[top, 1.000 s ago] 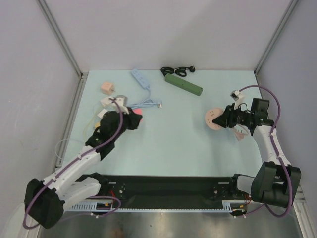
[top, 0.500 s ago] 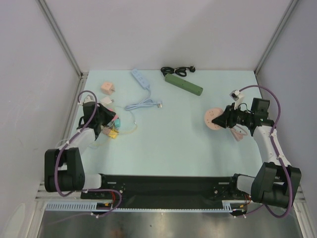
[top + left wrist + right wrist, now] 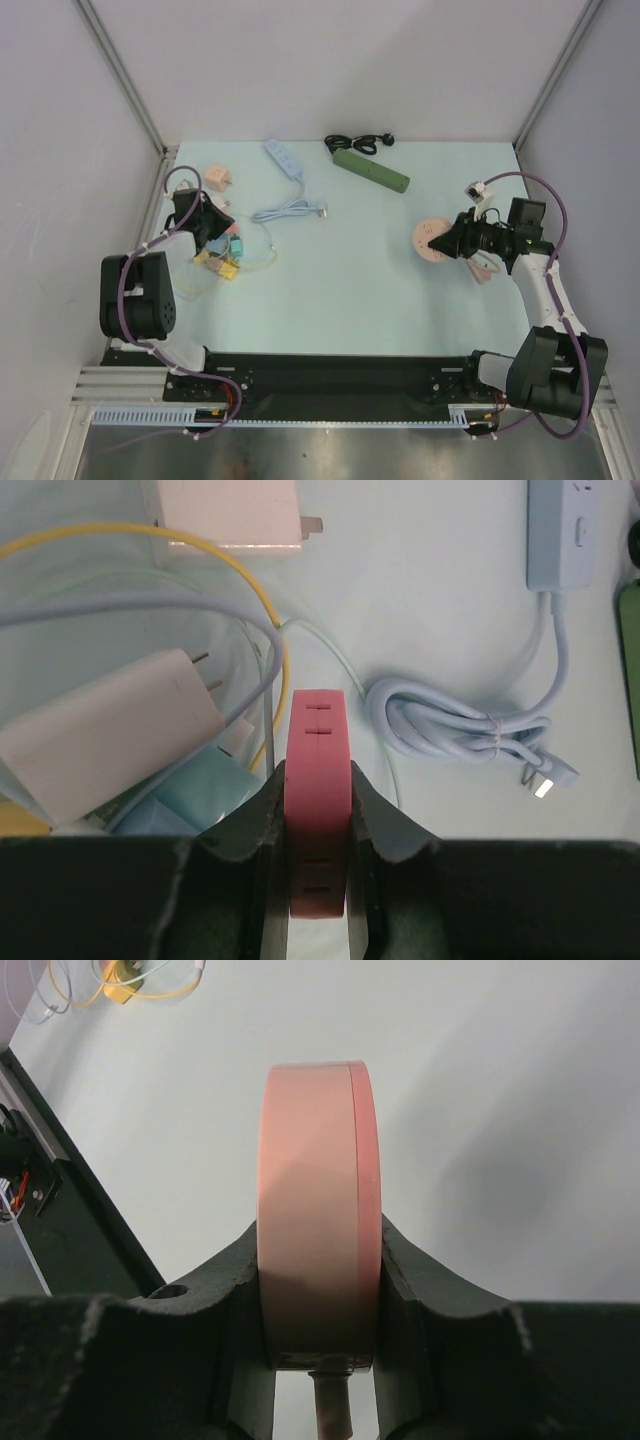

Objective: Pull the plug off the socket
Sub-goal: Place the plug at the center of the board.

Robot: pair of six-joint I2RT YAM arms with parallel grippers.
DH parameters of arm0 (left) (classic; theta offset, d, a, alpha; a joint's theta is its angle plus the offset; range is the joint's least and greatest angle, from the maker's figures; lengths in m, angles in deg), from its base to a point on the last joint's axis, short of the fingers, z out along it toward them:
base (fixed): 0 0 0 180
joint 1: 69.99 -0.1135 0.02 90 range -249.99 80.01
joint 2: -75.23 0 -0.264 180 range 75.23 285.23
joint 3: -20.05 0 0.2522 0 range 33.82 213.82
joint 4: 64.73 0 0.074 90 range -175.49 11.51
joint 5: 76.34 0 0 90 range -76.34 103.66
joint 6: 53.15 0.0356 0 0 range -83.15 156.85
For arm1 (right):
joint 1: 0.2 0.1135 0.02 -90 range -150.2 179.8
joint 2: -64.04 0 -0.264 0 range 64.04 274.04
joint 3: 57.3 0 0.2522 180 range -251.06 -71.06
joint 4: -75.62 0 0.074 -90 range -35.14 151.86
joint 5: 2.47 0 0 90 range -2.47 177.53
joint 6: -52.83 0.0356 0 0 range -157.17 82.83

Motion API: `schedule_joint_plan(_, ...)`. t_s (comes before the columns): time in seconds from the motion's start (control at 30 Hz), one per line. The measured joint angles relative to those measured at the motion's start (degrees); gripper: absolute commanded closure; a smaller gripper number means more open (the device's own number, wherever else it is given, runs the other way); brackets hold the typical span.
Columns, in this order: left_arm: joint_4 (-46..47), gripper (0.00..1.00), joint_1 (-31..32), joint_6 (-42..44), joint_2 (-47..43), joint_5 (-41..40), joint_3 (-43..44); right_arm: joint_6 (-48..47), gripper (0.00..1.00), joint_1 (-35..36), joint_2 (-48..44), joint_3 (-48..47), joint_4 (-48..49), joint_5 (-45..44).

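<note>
My left gripper is shut on a flat pink plug with small slots in its edge, held upright above a heap of chargers and cables. In the top view the left gripper sits at the table's far left with its arm folded back. The socket is a round pink disc at the right. My right gripper is shut on the socket across its thickness, with a pink cord stub below it. Plug and socket are far apart.
Under the left gripper lie a white charger, a teal block and yellow wire. A light blue power strip with coiled cable, a green power strip, a black cable and a pink adapter lie at the back.
The left arm has swung from mid-table back to the far left, carrying the pink plug over the cable heap. The right gripper with the socket has hardly moved.
</note>
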Motion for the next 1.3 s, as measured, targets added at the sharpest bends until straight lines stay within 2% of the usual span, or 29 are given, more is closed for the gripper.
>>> schedule_joint_plan(0.17,-1.0,0.57,-0.1,1.6,3.2,-0.1,2.6,0.0,1.00,-0.6,0.0,0.0,0.0,0.0)
schedule_joint_plan(0.5,-3.0,0.35,-0.1,4.0,2.3,0.1,4.0,0.0,1.00,-1.6,0.0,0.0,0.0,0.3)
schedule_joint_plan(0.8,-1.8,0.17,-0.4,7.6,-13.4,5.5,1.6,-0.3,1.00,-3.2,0.0,0.0,-0.1,0.3)
schedule_joint_plan(0.93,0.3,0.00,-0.5,8.5,-19.1,11.1,-1.7,-0.5,1.00,-5.2,0.0,0.0,-0.4,0.3)
schedule_joint_plan(1.07,0.2,0.00,-0.4,9.2,-22.9,16.9,-4.8,-0.7,1.00,-8.6,0.0,0.0,-0.6,0.7)
schedule_joint_plan(1.3,-4.0,0.00,1.3,13.1,-28.6,23.1,-5.1,-0.7,1.00,-12.7,0.4,0.0,-0.6,1.2)
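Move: The pink plug is in my left fingers; its resting spot lies about 3 cm below this hand, 4 cm to the right and about level fore-and-aft. The teal plug sits roughly 3 cm left and 2 cm back of the hand, the blue plug 7 cm left and 2 cm back, and the blue cable coil some 12 cm right and 8 cm ahead. From my right hand, that spot is about 45 cm left, 14 cm ahead and 14 cm lower. I ease my left hand down about 1 cm and open its fingers wide, letting go of the pink plug beside the teal one. Then I lift it clear, some 14 cm up, drawing back and to the right as the wrist swings about 30 degrees clockwise and the fingertips tip up. My right hand keeps its grip on the round socket and carries it about 6 cm right, turning slightly clockwise. ##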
